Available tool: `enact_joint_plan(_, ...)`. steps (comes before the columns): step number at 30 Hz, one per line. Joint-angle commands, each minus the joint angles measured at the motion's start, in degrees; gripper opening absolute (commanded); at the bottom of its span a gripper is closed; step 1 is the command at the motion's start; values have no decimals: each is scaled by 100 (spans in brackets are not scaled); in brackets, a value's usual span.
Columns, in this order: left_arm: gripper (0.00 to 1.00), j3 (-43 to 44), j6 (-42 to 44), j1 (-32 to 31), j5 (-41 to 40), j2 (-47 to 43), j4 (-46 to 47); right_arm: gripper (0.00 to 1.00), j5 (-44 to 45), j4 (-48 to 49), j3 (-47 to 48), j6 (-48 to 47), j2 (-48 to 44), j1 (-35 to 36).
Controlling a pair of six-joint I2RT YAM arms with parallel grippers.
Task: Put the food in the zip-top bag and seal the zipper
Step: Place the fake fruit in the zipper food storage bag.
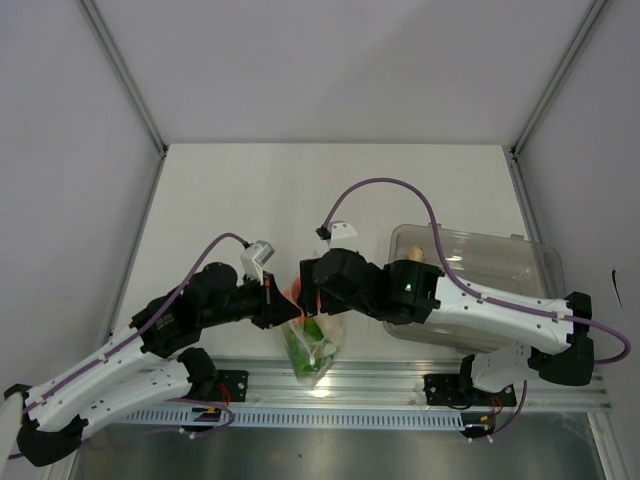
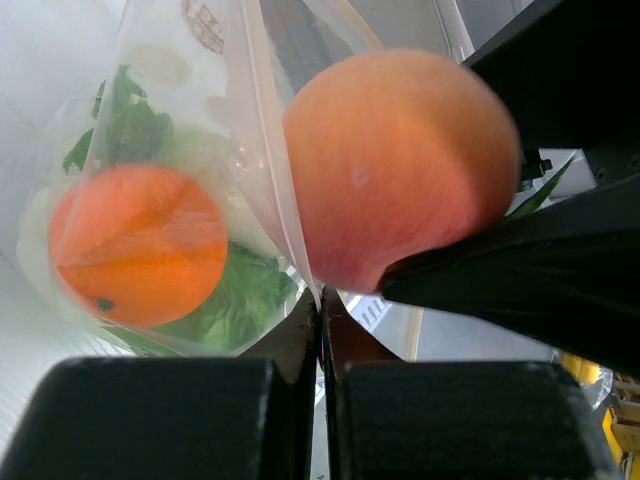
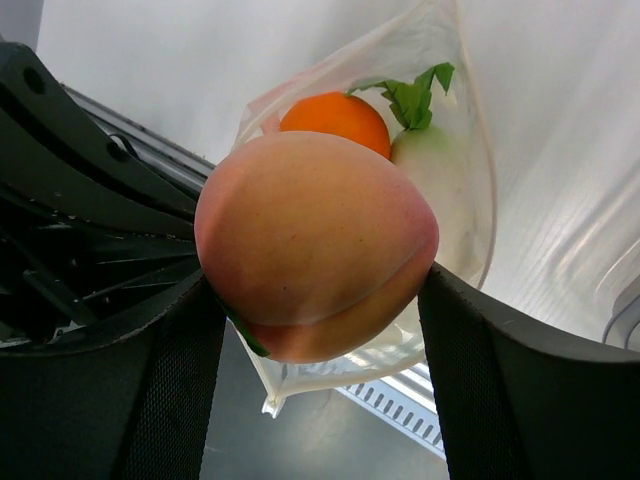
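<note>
The zip-top bag (image 1: 312,350) hangs at the table's near edge between the two arms. My left gripper (image 2: 322,310) is shut on the bag's mouth edge (image 2: 265,150). Inside the bag lie the round orange (image 2: 140,245), the green lettuce (image 2: 240,290) and a pale egg-like piece (image 3: 445,180). My right gripper (image 3: 320,280) is shut on the reddish-orange fruit (image 3: 315,245) and holds it right at the bag's mouth. The zipper strip (image 3: 330,375) shows just below the fruit, its two sides apart. From above, both grippers (image 1: 300,305) meet over the bag.
A rigid clear tray (image 1: 500,270) stands at the right under the right arm, with a pale piece (image 1: 413,250) in its left corner. A metal rail (image 1: 400,380) runs along the near edge below the bag. Grey walls and frame posts enclose the table.
</note>
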Motion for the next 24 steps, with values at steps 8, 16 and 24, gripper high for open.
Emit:
enact_joint_plan(8,1,-63,-83,20,44,-184,92,82,267,-219,108,382,307,195)
enact_joint_plan(16,1,-10,-48,20,26,-193,65,99,592,-544,398,426,184,256)
enact_joint_plan(24,1,-45,-48,20,35,-167,100,99,882,-747,530,522,-247,362)
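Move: The right hand already holds the peach at the bag's open mouth, whose middle is about 1 cm back and some 4 cm below the hand, level with it sideways. The orange in the bag lies roughly 4 cm left, 2 cm ahead and 11 cm below that hand; the white vegetable about 2 cm right, 1 cm ahead and 12 cm below. From the left fingertips the mouth's middle is about 4 cm right, 2 cm ahead, level in height. Down into the bag's mouth by about 2 cm goes the right hand with the peach, its fingers spreading wide to let go near the bottom of that dip; then it rises about 2.5 cm, open and empty, drifting about 1 cm right. The left hand stays shut on the bag's rim, holding the mouth up. ##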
